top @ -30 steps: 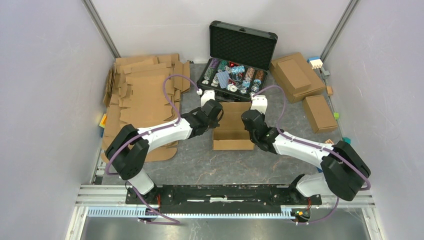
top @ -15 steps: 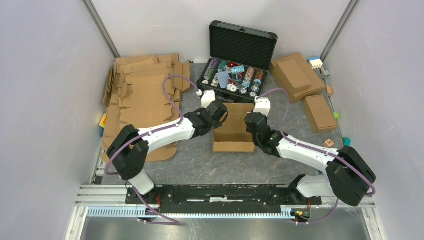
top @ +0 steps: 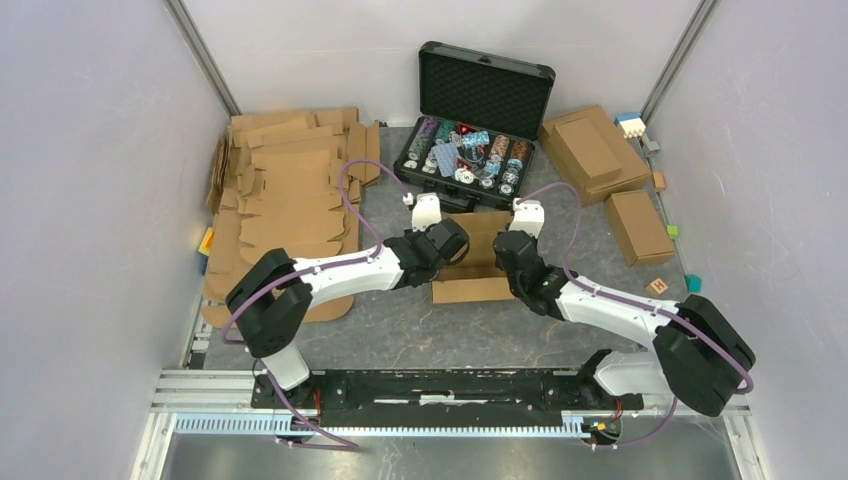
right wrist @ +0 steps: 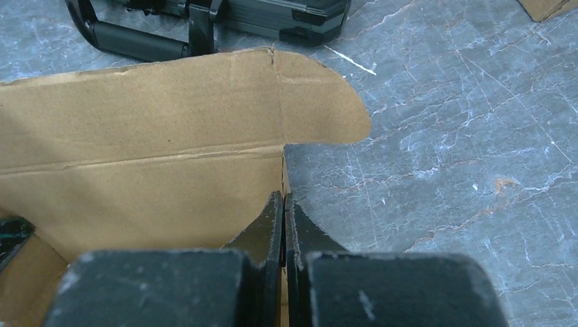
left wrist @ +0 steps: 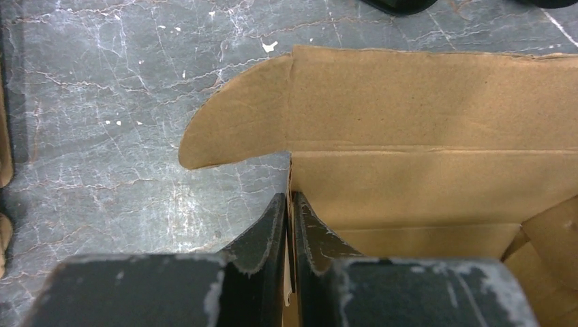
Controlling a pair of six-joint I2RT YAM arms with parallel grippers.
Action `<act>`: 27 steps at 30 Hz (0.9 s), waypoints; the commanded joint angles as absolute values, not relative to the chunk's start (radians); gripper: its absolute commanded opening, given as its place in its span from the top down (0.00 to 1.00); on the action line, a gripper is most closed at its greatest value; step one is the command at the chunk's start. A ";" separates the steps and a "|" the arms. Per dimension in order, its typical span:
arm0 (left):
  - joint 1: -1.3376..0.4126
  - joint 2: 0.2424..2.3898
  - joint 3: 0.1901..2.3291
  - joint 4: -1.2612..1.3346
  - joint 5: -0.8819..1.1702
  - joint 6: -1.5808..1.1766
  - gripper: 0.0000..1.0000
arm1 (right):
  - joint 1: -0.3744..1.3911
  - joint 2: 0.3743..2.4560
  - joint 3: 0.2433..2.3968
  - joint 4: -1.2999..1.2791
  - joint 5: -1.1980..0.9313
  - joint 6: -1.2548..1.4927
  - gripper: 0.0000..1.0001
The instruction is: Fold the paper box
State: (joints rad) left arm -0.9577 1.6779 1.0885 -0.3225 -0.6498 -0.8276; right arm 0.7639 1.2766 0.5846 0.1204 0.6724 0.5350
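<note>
The paper box (top: 470, 288) lies in the middle of the table, a brown cardboard blank with its walls partly raised. My left gripper (top: 453, 248) is at its left side. In the left wrist view that gripper (left wrist: 289, 204) is shut on the upright left wall, with the cardboard edge between its fingers. A rounded flap (left wrist: 232, 119) sticks out past the back panel (left wrist: 422, 109). My right gripper (top: 507, 253) is at the right side. In the right wrist view it (right wrist: 283, 204) is shut on the right wall, next to another rounded flap (right wrist: 324, 102).
An open black case (top: 483, 95) of poker chips stands just behind the box. A pile of flat cardboard blanks (top: 285, 200) lies at the left. Two folded boxes (top: 592, 150) (top: 638, 226) and small coloured blocks (top: 657, 286) sit at the right.
My left gripper has moved a little nearer, still shut on the box's left wall. The right gripper has shifted a little and keeps its grip on the right wall.
</note>
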 commanded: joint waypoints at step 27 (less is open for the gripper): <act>-0.965 1.682 1.049 -0.221 -0.708 -0.853 0.86 | 0.647 1.170 0.651 -0.052 0.254 0.391 0.33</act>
State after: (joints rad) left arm -0.9581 1.7130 1.0550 -0.2577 -0.6563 -0.8360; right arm 0.6529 1.2064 0.6090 0.0090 0.3309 0.4084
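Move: The paper box is held by both side walls near the back: its middle lies about 7 cm right, 4 cm back and 3 cm below the left hand, and about 7 cm left, 4 cm back and 4 cm below the right. From the left hand the chip case stands some 19 cm ahead and 6 cm right; from the right hand the small carton is about 26 cm right and 4 cm ahead. The box's left side wall stays pinched while the left hand sinks about 2 cm, then holds still. The right wall sinks with the right hand, also about 2 cm, until those fingers open wide and let go; that hand then rises as much again, easing slightly back and left, turning some 15 degrees counter-clockwise. ##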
